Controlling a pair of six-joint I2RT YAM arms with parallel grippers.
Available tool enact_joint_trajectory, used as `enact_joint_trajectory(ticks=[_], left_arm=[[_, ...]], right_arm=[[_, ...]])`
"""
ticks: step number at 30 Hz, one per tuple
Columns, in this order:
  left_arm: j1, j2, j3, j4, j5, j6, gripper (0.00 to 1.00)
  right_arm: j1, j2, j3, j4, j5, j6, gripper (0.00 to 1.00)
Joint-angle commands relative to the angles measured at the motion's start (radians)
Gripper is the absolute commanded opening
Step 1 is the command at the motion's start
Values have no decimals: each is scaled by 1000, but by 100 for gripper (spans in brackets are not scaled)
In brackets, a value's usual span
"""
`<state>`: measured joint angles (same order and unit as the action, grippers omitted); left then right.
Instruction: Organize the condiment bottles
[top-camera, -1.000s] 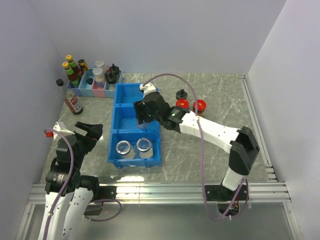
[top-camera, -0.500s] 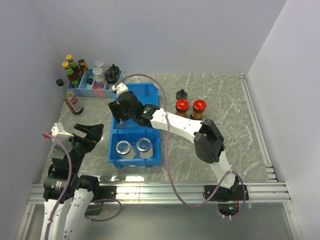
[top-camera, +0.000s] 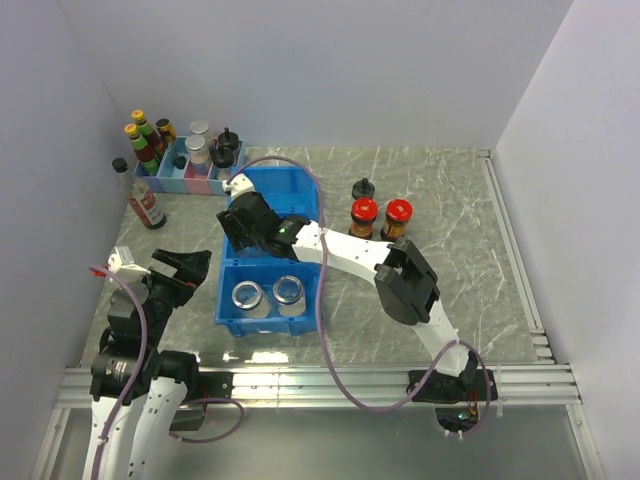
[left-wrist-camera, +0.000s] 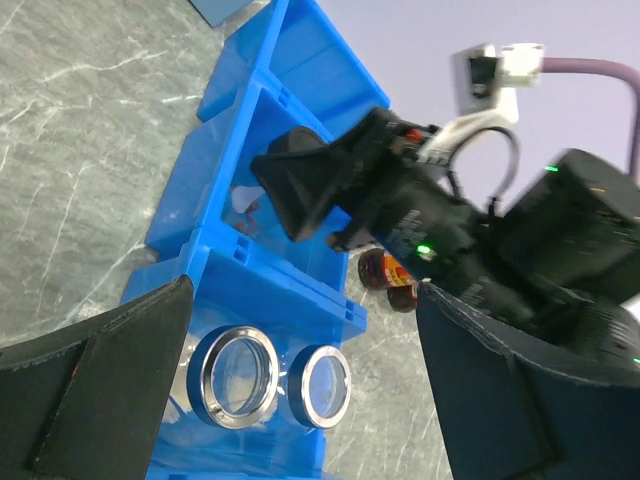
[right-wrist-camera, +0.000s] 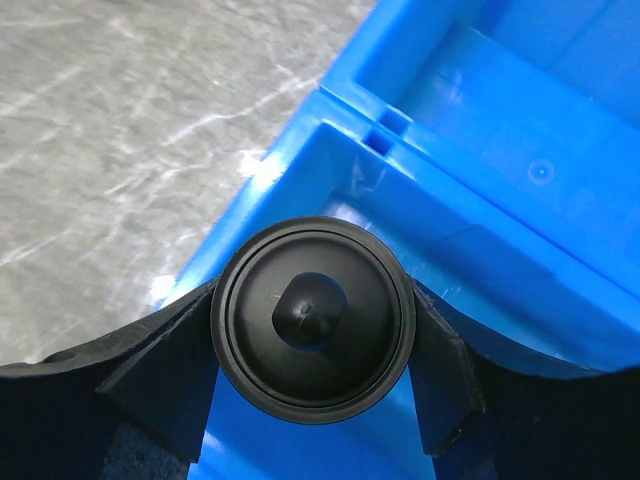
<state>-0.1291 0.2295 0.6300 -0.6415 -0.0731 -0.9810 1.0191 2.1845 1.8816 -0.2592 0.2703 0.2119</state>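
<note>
A blue three-compartment bin (top-camera: 315, 297) lies mid-table. Two clear glass jars with silver lids (top-camera: 247, 296) (top-camera: 288, 290) stand in its near compartment; they also show in the left wrist view (left-wrist-camera: 235, 375) (left-wrist-camera: 323, 385). My right gripper (top-camera: 243, 232) is shut on a black-capped shaker (right-wrist-camera: 312, 317) over the left side of the middle compartment (right-wrist-camera: 470, 255). A second black-capped shaker (top-camera: 363, 189) and two red-lidded dark jars (top-camera: 363, 214) (top-camera: 397, 216) stand on the table right of the bin. My left gripper (top-camera: 185, 268) is open and empty, left of the bin.
A pink-and-blue tray (top-camera: 190, 180) at the back left holds taller sauce bottles (top-camera: 143, 146) with yellow, grey and black caps. A slim clear bottle with a red label (top-camera: 143, 196) stands in front of it. Walls close in on left, back and right.
My right gripper has moved left from the bin's right side to its left side and a little nearer, over the middle compartment, carrying the shaker. The left arm has barely moved.
</note>
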Motion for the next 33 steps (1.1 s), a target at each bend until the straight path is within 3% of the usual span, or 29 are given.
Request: enact_joint_trajectory(ticks=[1,8,11,12,14,17,24,33], left_arm=[[-3,-10,-6,48,24,-7,99],[-3,-13,-16,49,24,-13,99],[-3,-15,-23,54,30,-18,99],[-3,-15,-24,54,32,-18,99],[-3,-13,-26,54,32,-18,99],[-1,-15,-19,46,24,-16,99],[-3,-16,-13,43,18,-15,99],[-3,-12,4,36,1,-5,99]], right_arm=[[6,35,44,54,69,4,0],[6,54,17,64,112,20,4],[6,64,34,43,104,26,32],[6,70,49,35,102,27,51],[6,80,76,-4,92,35,78],[9,64,85,-25,83,44,92],[13,-81,-18,-12,93,52,98],[-20,-284,-21,-199,158,78,99]])
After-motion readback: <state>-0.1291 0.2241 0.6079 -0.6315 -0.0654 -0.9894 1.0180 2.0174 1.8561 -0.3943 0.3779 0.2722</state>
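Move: Just beneath the right hand, about 1 cm ahead and 1 cm to the right, lies the left end of the blue box's middle compartment, its middle some 9 cm down; the held black-lidded jar is to go there. Two silver-lidded jars stand about 13 cm back, one some 1 cm and the other 10 cm to the right. The far compartment is 14 cm ahead, 6 cm right. From the left hand that left end lies roughly 12 cm ahead, 14 cm right. Sinking about 4 cm, the right hand lowers the black-lidded jar, which it still grips at the lid, into the left end of the middle compartment. After a brief halt the fingers open wide and let go of the lid; the hand then climbs away some 10 cm, drifting about 4 cm left. ##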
